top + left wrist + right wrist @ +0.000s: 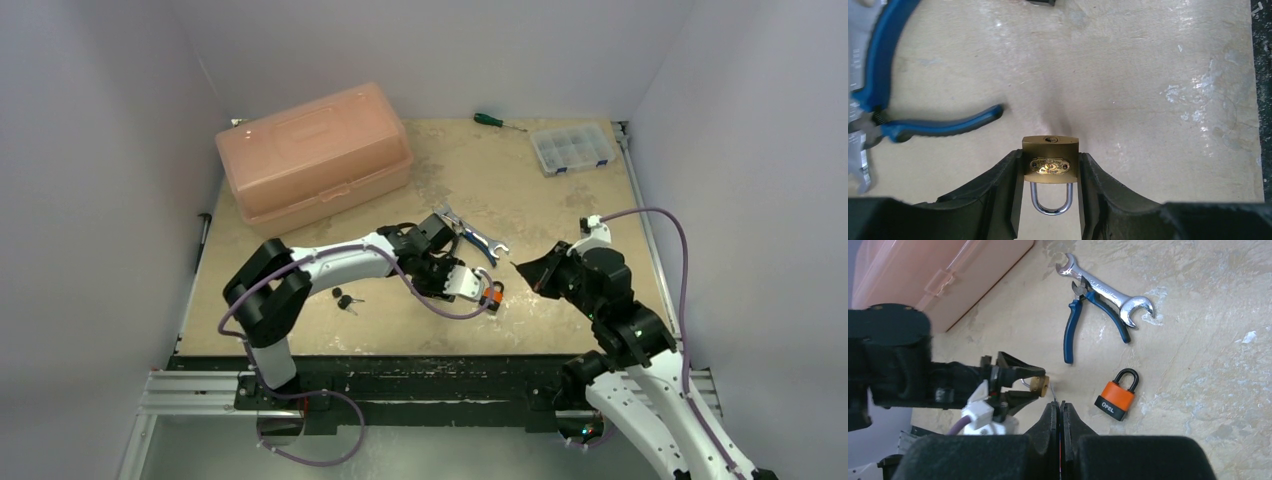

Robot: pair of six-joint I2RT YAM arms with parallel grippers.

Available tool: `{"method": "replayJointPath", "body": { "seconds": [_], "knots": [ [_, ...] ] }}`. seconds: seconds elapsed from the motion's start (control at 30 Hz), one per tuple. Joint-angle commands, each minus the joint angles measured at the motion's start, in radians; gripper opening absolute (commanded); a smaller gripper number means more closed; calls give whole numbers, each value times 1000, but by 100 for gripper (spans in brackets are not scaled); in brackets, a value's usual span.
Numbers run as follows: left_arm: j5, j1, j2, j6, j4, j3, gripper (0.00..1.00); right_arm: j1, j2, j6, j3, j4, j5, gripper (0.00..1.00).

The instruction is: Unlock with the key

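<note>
A small brass padlock [1050, 162] sits clamped by its sides between the fingers of my left gripper [1050, 167], keyhole end pointing away and steel shackle toward the wrist. In the right wrist view the same padlock [1039, 385] is held just above the table, facing my right gripper [1060, 407]. That gripper is shut on a key [1052, 392], whose thin blade sticks out of the fingertips, its tip still well away from the lock. From above, the left gripper [470, 283] and right gripper [520, 266] face each other near the table's front middle.
An orange OPEL padlock [1115, 397] lies between the grippers. Blue-handled pliers [1073, 330] and a wrench [1108, 292] lie behind. A pink toolbox [315, 155], screwdriver [495, 121] and parts organizer [572, 148] stand at the back. Spare keys [345, 300] lie front left.
</note>
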Motion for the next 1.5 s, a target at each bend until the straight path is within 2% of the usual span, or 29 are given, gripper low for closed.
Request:
{"method": "replayJointPath", "body": {
  "seconds": [0.0, 0.23, 0.37, 0.47, 0.77, 1.2, 1.47],
  "knots": [
    [-79, -3, -151, 16, 172, -71, 0, -1, 29, 11, 57, 29, -3, 0],
    [-189, -3, -312, -39, 443, -239, 0, -1, 78, 19, 92, 42, 5, 0],
    [-131, -1, -373, -71, 495, -276, 0, -1, 108, 43, 100, 68, -45, 0],
    [-85, -2, -443, -113, 626, -335, 0, 0, 123, 68, 98, 100, -92, 0],
    [162, -4, -608, -70, 850, -499, 0, 1, 186, 117, 133, 140, -165, 0],
    [200, -3, -627, -100, 987, -570, 0, 32, 167, 189, 84, 173, -191, 0],
    [247, -3, -667, -147, 1164, -668, 0, 104, 206, 215, 109, 171, -160, 0]
  ]
}}
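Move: The key, in the right fingers, is about 14 cm to the right of the left hand and 16 cm above it, level fore and aft. On the table, some 4 cm below the left hand, the orange-black padlock is 11 cm right and level, the pliers 7 cm right and 9 cm ahead. From the right hand, the brass padlock in the left fingers lies 16 cm left, 2 cm ahead and 17 cm down. Still pinching the brass padlock, the left hand carries it up about 15 cm to near the key's height, swinging slightly forward and then back, and tilts from steeply down to point nearly level to the right. The right hand keeps its fingers shut on the key and brings it some 6 cm left and 3.5 cm up towards the padlock, rolling left side up and turning a little counter-clockwise. ##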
